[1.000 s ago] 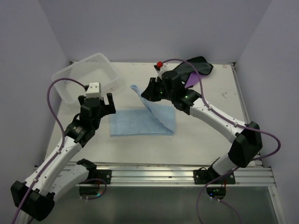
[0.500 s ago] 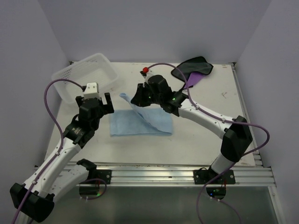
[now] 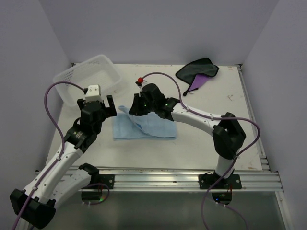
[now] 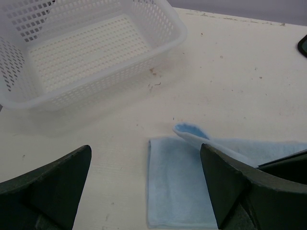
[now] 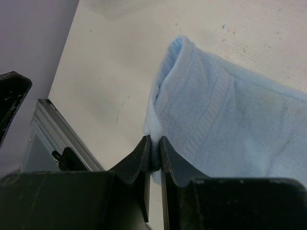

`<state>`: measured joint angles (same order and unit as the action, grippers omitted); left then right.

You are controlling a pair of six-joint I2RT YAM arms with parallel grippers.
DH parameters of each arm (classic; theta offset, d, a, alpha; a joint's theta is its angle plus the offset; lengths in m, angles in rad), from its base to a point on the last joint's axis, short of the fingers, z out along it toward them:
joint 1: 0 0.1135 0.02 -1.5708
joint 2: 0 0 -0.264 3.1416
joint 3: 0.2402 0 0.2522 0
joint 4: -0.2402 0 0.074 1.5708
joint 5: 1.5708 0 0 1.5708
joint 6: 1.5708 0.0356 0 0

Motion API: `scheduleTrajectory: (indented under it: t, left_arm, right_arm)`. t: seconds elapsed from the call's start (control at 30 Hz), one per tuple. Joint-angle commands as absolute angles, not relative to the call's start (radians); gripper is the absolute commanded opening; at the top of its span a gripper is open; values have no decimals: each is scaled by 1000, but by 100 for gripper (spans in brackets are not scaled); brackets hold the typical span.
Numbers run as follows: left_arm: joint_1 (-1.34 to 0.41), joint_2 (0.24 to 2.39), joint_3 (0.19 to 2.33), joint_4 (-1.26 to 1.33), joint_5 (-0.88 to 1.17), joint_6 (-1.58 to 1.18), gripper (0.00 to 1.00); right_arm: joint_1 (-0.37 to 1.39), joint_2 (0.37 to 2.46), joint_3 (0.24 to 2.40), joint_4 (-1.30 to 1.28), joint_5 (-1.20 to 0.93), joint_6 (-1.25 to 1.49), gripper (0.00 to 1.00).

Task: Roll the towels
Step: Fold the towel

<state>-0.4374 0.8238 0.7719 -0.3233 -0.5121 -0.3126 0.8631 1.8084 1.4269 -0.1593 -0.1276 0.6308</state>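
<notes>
The light blue towel (image 3: pixel 152 128) lies flat in the middle of the table. Its right part is folded back over itself toward the left. My right gripper (image 3: pixel 133 107) is shut on that lifted edge, well above the towel's left half. The right wrist view shows the jaws (image 5: pixel 154 143) pinching the blue cloth (image 5: pixel 225 115), which curls into a fold beyond them. My left gripper (image 3: pixel 97 104) hangs open just left of the towel, with nothing between its fingers (image 4: pixel 57 177); the towel's left edge (image 4: pixel 175 187) lies ahead of it. The purple and dark towel (image 3: pixel 197 72) lies crumpled at the back right.
A white lattice basket (image 3: pixel 86 76) stands at the back left, close beyond my left gripper and seen as a basket (image 4: pixel 96 52) in the left wrist view. The right arm (image 3: pixel 201 120) stretches across the table's middle. A metal rail (image 3: pixel 182 177) runs along the near edge.
My right gripper has carried the blue towel's edge leftward and lower, folding it over the rest. The left arm has hardly moved.
</notes>
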Motion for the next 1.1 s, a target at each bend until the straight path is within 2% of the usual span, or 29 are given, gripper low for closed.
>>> scheduleTrajectory:
  t: [0.0, 0.33, 0.43, 0.5, 0.67, 0.7, 0.77, 0.9, 1.07]
  left_arm:
    - [-430, 808, 778, -304, -537, -314, 99]
    - [-430, 805, 775, -302, -525, -310, 100]
    - [-430, 804, 773, -299, -522, -310, 97]
    - [-429, 805, 773, -301, -526, -310, 100]
    - [-430, 805, 773, -299, -523, -311, 100]
    - [-430, 805, 773, -299, -522, -311, 100]
    - [-430, 807, 773, -299, -520, -311, 100]
    - [-430, 808, 773, -299, -522, -311, 100]
    - [-430, 805, 773, -301, -526, -311, 100]
  right_arm:
    - [882, 1827, 1496, -92, -160, 655, 0]
    - [911, 1927, 1534, -64, -219, 684, 0]
    - [922, 1960, 1545, -63, -241, 693, 0]
    - [930, 1982, 1548, -58, -253, 696, 0]
    - [939, 2020, 1565, -64, -288, 698, 1]
    - [939, 2026, 1568, -69, -297, 698, 5]
    - [940, 2031, 1566, -49, -328, 699, 25]
    - [939, 2029, 1569, -49, -339, 703, 36]
    - [939, 2026, 1572, -55, -351, 716, 38]
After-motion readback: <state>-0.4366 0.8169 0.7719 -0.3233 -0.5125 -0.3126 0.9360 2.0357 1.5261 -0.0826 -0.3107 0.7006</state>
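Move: The right hand still pinches the towel's raised end; the left edge of the flat towel, where it goes, is about 8 cm left, 4 cm back and 7 cm below. The towel's right end is some 23 cm right and 4 cm back; the white basket is about 20 cm left and 18 cm ahead. From the left hand that left edge is roughly 4 cm right, 2 cm back and 12 cm below. The right hand carries the held end about 6 cm left, down and back onto the towel's left edge, releasing. ##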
